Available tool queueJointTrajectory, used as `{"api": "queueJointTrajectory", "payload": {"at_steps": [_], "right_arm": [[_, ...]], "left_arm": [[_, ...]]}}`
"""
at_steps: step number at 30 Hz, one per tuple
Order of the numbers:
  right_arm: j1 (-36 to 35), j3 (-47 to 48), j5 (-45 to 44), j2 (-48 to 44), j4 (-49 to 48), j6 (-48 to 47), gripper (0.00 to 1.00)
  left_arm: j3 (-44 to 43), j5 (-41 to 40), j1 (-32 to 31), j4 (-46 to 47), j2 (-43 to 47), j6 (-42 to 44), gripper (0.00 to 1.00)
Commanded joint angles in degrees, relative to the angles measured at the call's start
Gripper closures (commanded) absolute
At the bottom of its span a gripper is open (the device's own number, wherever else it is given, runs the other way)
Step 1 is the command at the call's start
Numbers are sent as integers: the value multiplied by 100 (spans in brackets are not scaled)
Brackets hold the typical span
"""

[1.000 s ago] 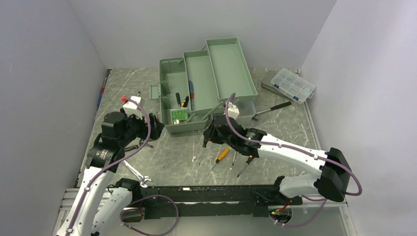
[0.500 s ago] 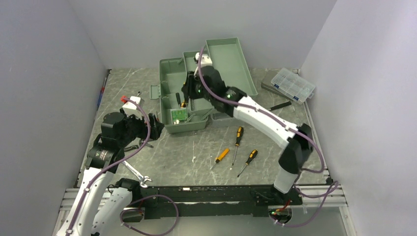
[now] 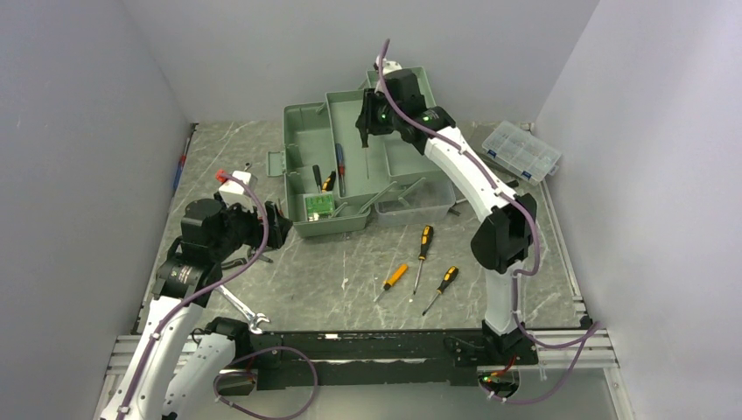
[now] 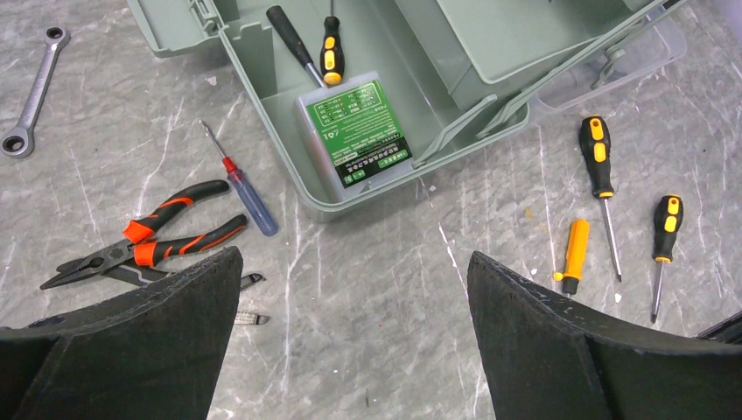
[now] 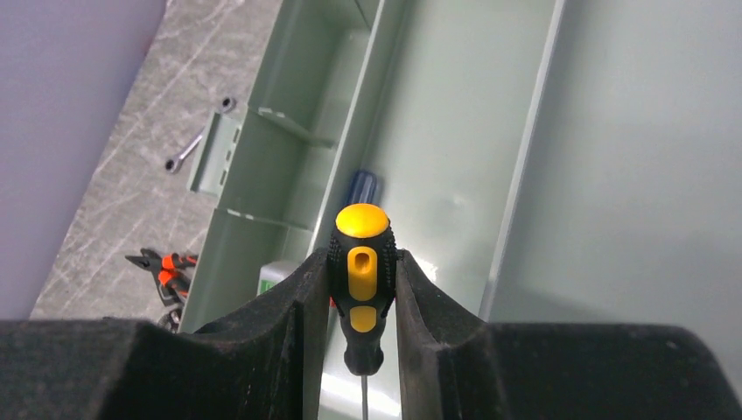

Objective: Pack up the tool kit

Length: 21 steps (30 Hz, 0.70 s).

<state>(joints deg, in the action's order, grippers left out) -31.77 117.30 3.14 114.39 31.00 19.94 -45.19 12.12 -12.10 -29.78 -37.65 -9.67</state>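
Observation:
The sage-green tool kit box [image 3: 308,140] stands open at the back with its trays folded out. My right gripper [image 3: 371,122] hangs over the middle tray [image 5: 455,131], shut on a black-and-yellow screwdriver [image 5: 362,226] with its shaft pointing down. A blue-handled screwdriver [image 5: 360,185] lies in the tray below. My left gripper [image 4: 354,262] is open over bare table by the box's front left corner. Orange-and-black pliers [image 4: 149,245] and a small blue screwdriver [image 4: 243,191] lie beside it. Three screwdrivers [image 3: 424,241] [image 3: 395,277] [image 3: 446,280] lie in front of the box.
A green-labelled case [image 4: 359,131] and two dark-handled tools [image 4: 330,52] lie in the box's bottom. A ratchet wrench [image 4: 31,101] lies left of the box, an open-end wrench [image 3: 245,311] near the left arm's base. A clear organizer [image 3: 522,150] sits back right.
The right arm has swung from low over the table in front of the box up and back over its trays, carrying the screwdriver. The left arm has stayed still.

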Motion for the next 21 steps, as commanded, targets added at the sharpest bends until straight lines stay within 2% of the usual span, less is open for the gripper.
{"api": "queueJointTrajectory", "payload": {"at_steps": [1,3,7,9,11,17,21], "right_arm": [[66,687,350,280,251,-378,100],[74,779,396,378,258,-395,97],[101,987,485,564,324,-343,52],[109,1045,500,602,344,-296,42],[125,1071,535,587,324,-266,38],[184,922,486,197,328,-259,38],[202,199,279,-513,258,-244,38]], "left_arm": [[27,-21,-6,224,-21,110,1],[28,-16,-10,219,-34,106,1],[29,-25,-8,220,-40,108,1],[28,-17,-10,223,-62,111,1],[20,-17,-11,225,-70,108,1],[28,-34,-9,218,-62,108,1],[23,-34,-8,217,-66,108,1]]}}
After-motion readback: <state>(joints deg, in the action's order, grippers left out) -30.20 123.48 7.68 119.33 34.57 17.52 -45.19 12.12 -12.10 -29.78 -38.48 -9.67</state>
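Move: My right hand holds the black-and-yellow screwdriver tip-down over the toolbox's middle tray, whose centre lies about 2 cm ahead, 1 cm left and 12 cm below. The blue screwdriver in that tray is some 5 cm left, 2 cm back, at similar depth. The upper tray is about 9 cm right, 4 cm ahead, 8 cm below. From my idle left hand, the middle tray is about 25 cm ahead, 19 cm right and 8 cm below. I carry the screwdriver a last centimetre forward and up with my right hand, then sink about 3 cm towards the middle tray, turning some 5 degrees counter-clockwise. On the way down I open my fingers and let the handle go to the right of the blue screwdriver, then ease up a touch and drift slightly right, fingers still open. ##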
